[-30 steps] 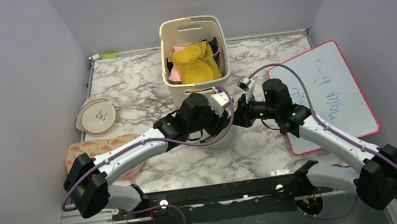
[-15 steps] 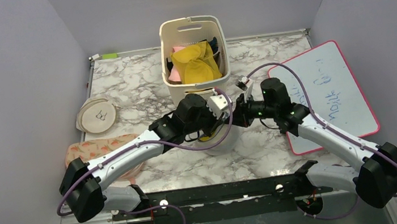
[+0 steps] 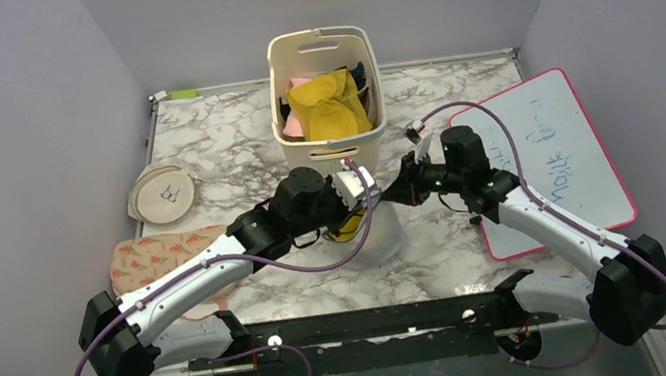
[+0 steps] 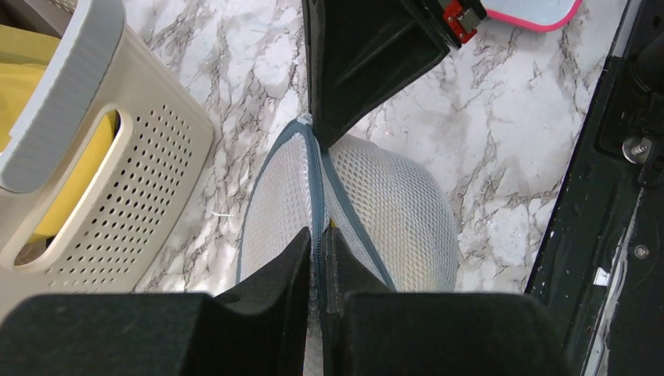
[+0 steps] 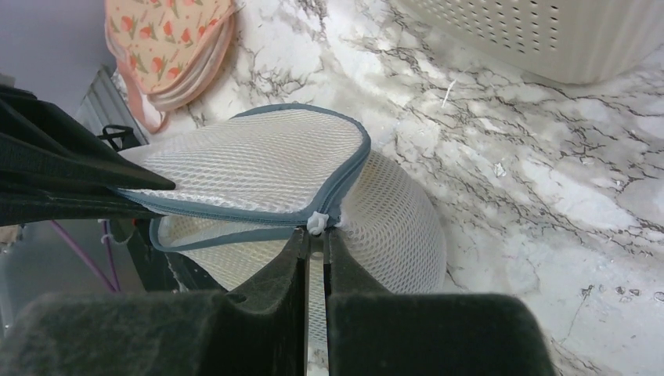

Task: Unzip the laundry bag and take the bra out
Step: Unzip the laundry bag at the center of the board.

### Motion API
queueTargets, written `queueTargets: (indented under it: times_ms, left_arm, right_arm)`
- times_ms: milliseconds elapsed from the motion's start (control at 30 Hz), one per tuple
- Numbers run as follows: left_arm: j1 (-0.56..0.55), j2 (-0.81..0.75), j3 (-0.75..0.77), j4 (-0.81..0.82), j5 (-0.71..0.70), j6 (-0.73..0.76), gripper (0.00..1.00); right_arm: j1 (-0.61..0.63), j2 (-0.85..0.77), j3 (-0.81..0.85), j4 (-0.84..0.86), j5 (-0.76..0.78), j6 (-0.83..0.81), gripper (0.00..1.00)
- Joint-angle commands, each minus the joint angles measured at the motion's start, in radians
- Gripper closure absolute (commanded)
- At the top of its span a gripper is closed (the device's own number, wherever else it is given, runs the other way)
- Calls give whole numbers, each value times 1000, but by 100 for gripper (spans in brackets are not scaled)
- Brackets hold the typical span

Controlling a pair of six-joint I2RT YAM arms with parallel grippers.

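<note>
The white mesh laundry bag (image 3: 385, 235) with grey-blue zip trim stands on the marble between my two grippers. My left gripper (image 4: 316, 233) is shut on the zip trim at the bag's near rim (image 4: 391, 207). My right gripper (image 5: 315, 233) is shut on the small white zip pull (image 5: 316, 222). The lid flap (image 5: 250, 160) stands lifted, with a gap along the zip beneath it. In the top view the left gripper (image 3: 360, 215) and right gripper (image 3: 395, 194) meet over the bag. A bit of yellow (image 3: 348, 228) shows inside. The bra is hidden.
The cream slotted basket (image 3: 333, 145) with yellow and pink cloths stands just behind the bag, also in the left wrist view (image 4: 117, 204). A pink-framed whiteboard (image 3: 546, 157) lies right. A beige round pouch (image 3: 164, 193) and a peach patterned cloth (image 3: 157, 253) lie left.
My left arm has moved a little up and to the left, and its gripper has shut on the trim. My right gripper has shifted a little away. The gap along the zip has widened.
</note>
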Motion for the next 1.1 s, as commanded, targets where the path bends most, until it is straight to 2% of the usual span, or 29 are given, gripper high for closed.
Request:
queueTargets:
  times_ms: [0,200,300,433,567,767,933,1067]
  left_arm:
    - [-1,-57,-14,-25,-48,4,100]
    - [-1,-91,-39,-35,-128,-11,100]
    - [-2,-84,-46,-30,-116,-25,100]
    - [0,-24,-10,-24,-66,-85,95]
    - [-1,36,6,13,-2,-125,84]
    - [-1,92,34,41,7,-153,65]
    - [-1,139,78,51,47,-154,59]
    - [-1,185,111,57,41,-154,59]
  right_arm:
    - [-55,23,16,2,88,10,99]
    - [-73,-1,17,11,80,7,99]
    - [-72,-18,-3,52,-38,-58,99]
    - [-72,-24,-20,66,-177,-86,99]
    - [-71,-25,-35,67,-188,-76,99]
    - [-72,-47,-56,68,-211,-71,99]
    - [-71,-49,-73,85,-245,-55,99]
    - [-71,-58,-78,89,-245,-47,99]
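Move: The left hand pinches the laundry bag's blue zip edge; the zip's end, which it heads back towards, lies some 5 cm to its right, 2 cm ahead and 3 cm lower, already held in the right hand's fingers. The bag's body hangs about 7 cm back, 1 cm right and 8 cm below the left hand. The basket stands around 21 cm ahead and 5 cm left of the left hand, its middle slightly lower. Still pinching the zip edge, the left hand draws about 1.5 cm to the left, away from the right hand, then opens nearly halfway, lets go and comes back some 4 cm right and 2–3 cm down, its open fingers astride the edge nearer the zip's end, tipping down about 10 degrees. The right hand keeps its pinch on that end, bobs up about 1 cm and eases 2 cm back. ##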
